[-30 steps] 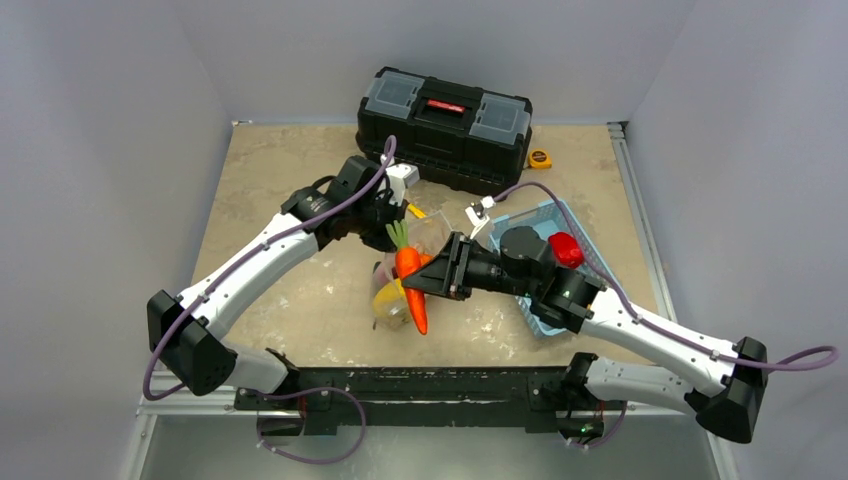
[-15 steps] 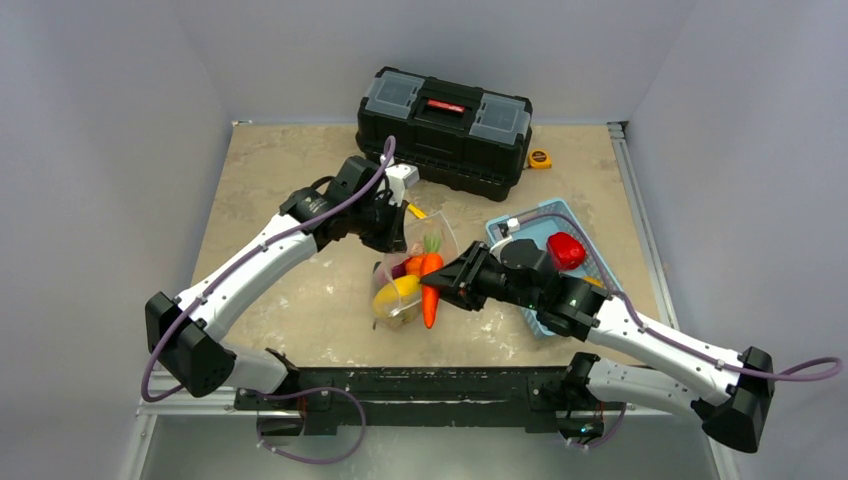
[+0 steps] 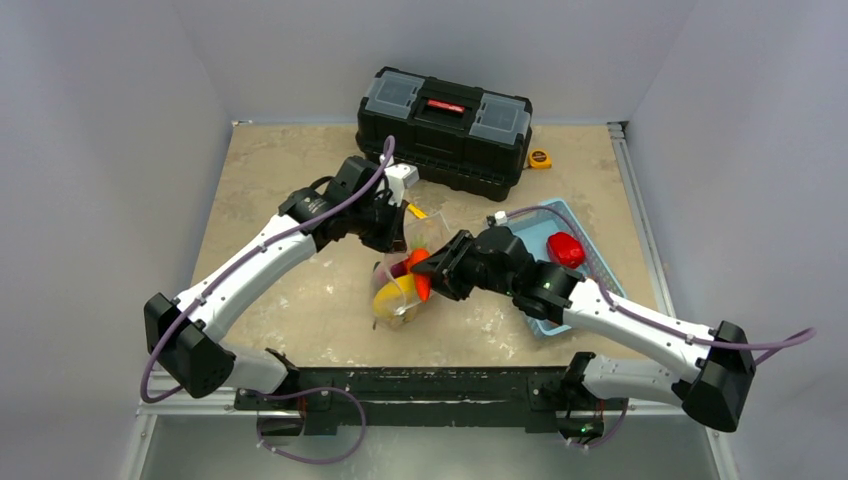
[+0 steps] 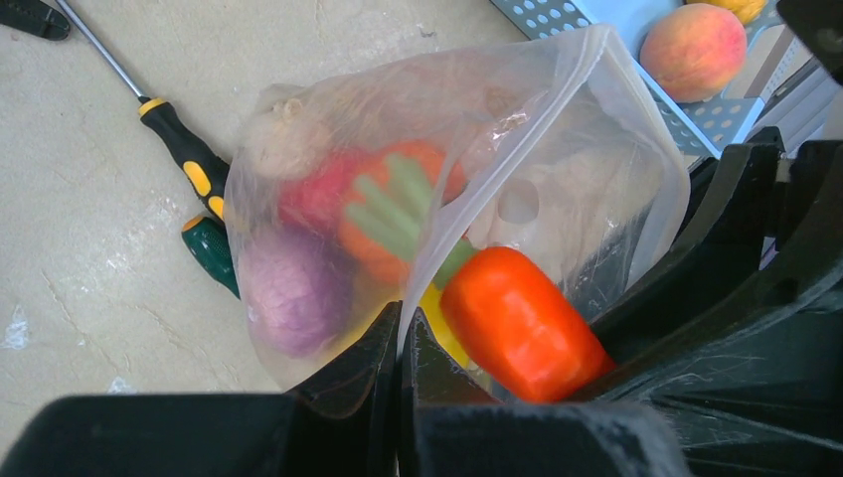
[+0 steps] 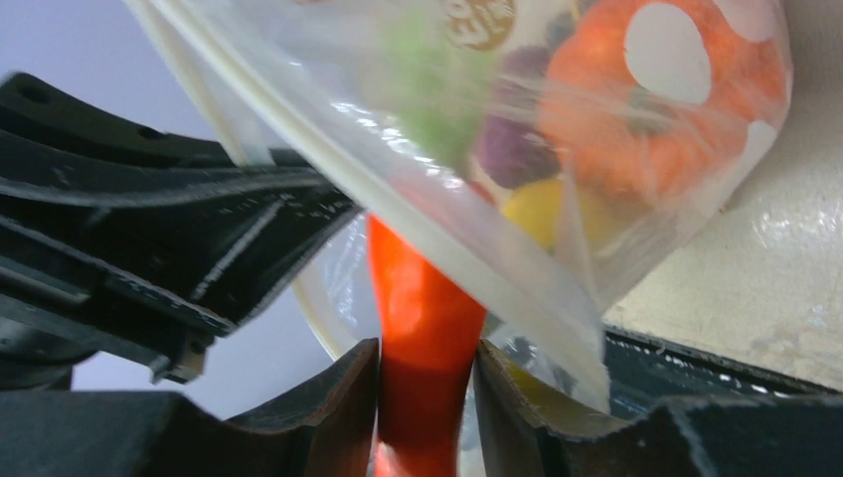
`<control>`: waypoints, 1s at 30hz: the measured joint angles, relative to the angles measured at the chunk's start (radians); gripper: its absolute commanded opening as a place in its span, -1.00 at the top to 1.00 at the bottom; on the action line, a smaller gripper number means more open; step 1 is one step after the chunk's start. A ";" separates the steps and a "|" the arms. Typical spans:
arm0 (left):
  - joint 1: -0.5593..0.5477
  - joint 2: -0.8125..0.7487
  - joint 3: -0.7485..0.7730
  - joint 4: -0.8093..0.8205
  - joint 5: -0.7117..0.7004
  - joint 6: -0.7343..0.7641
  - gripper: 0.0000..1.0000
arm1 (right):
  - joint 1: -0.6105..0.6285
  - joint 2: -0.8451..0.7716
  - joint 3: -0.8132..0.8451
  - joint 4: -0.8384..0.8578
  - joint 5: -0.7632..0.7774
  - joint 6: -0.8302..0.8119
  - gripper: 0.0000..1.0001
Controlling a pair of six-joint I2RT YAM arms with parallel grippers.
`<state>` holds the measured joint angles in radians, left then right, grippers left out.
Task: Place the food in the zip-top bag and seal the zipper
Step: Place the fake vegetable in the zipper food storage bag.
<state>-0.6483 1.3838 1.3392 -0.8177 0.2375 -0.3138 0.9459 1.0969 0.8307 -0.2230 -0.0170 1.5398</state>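
Observation:
The clear zip-top bag (image 3: 398, 292) hangs open at mid-table, and my left gripper (image 4: 401, 333) is shut on its top edge. Through the plastic I see purple (image 4: 293, 288), red and yellow food (image 3: 392, 296). The long orange carrot (image 4: 522, 323) sticks into the bag's mouth leaf-end first, its green top (image 4: 398, 209) inside. My right gripper (image 5: 425, 388) is opening around the carrot (image 5: 422, 318) near its thin end, right at the bag's opening. The zipper (image 5: 398, 189) runs as a pale strip across the right wrist view, open.
A black toolbox (image 3: 445, 128) stands at the back, a yellow tape measure (image 3: 540, 158) beside it. The light blue basket (image 3: 590, 270) at right holds a red piece (image 3: 565, 248) and a peach (image 4: 693, 50). Two screwdrivers (image 4: 184, 164) lie under the bag.
My right gripper has moved down and tipped the carrot from hanging beside the bag into its mouth. The left arm has kept still, holding the bag.

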 measured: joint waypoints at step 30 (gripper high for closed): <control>0.000 -0.011 0.000 -0.012 0.000 0.001 1.00 | -0.020 -0.005 0.195 -0.108 0.090 -0.446 -0.74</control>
<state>-0.6479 1.3724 1.3392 -0.8295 0.2371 -0.3126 0.9257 1.0920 1.0256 -0.3305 0.0727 1.0943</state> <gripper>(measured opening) 0.002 0.866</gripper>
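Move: The right gripper holds the red carrot at the mouth of the zip-top bag; the bag's middle lies about 3 cm to this hand's left, 2 cm ahead and 10 cm below. The yellow fruit inside is roughly 6 cm left, 1 cm ahead and 12 cm down; the left gripper stands some 5 cm ahead and 5 cm left, level with it. From the left gripper, the bag's middle is about 3 cm back, 2 cm right and 10 cm below. Push the right gripper forward some 4 cm and a little left, in an arc that rises and sinks again, to feed the carrot into the bag. Open the fingers from about a third to nearly wide and let go of it, then back out up about 5 cm and to the right, rolling the wrist some 25 degrees. Keep the left gripper still, pinching the bag's rim. ##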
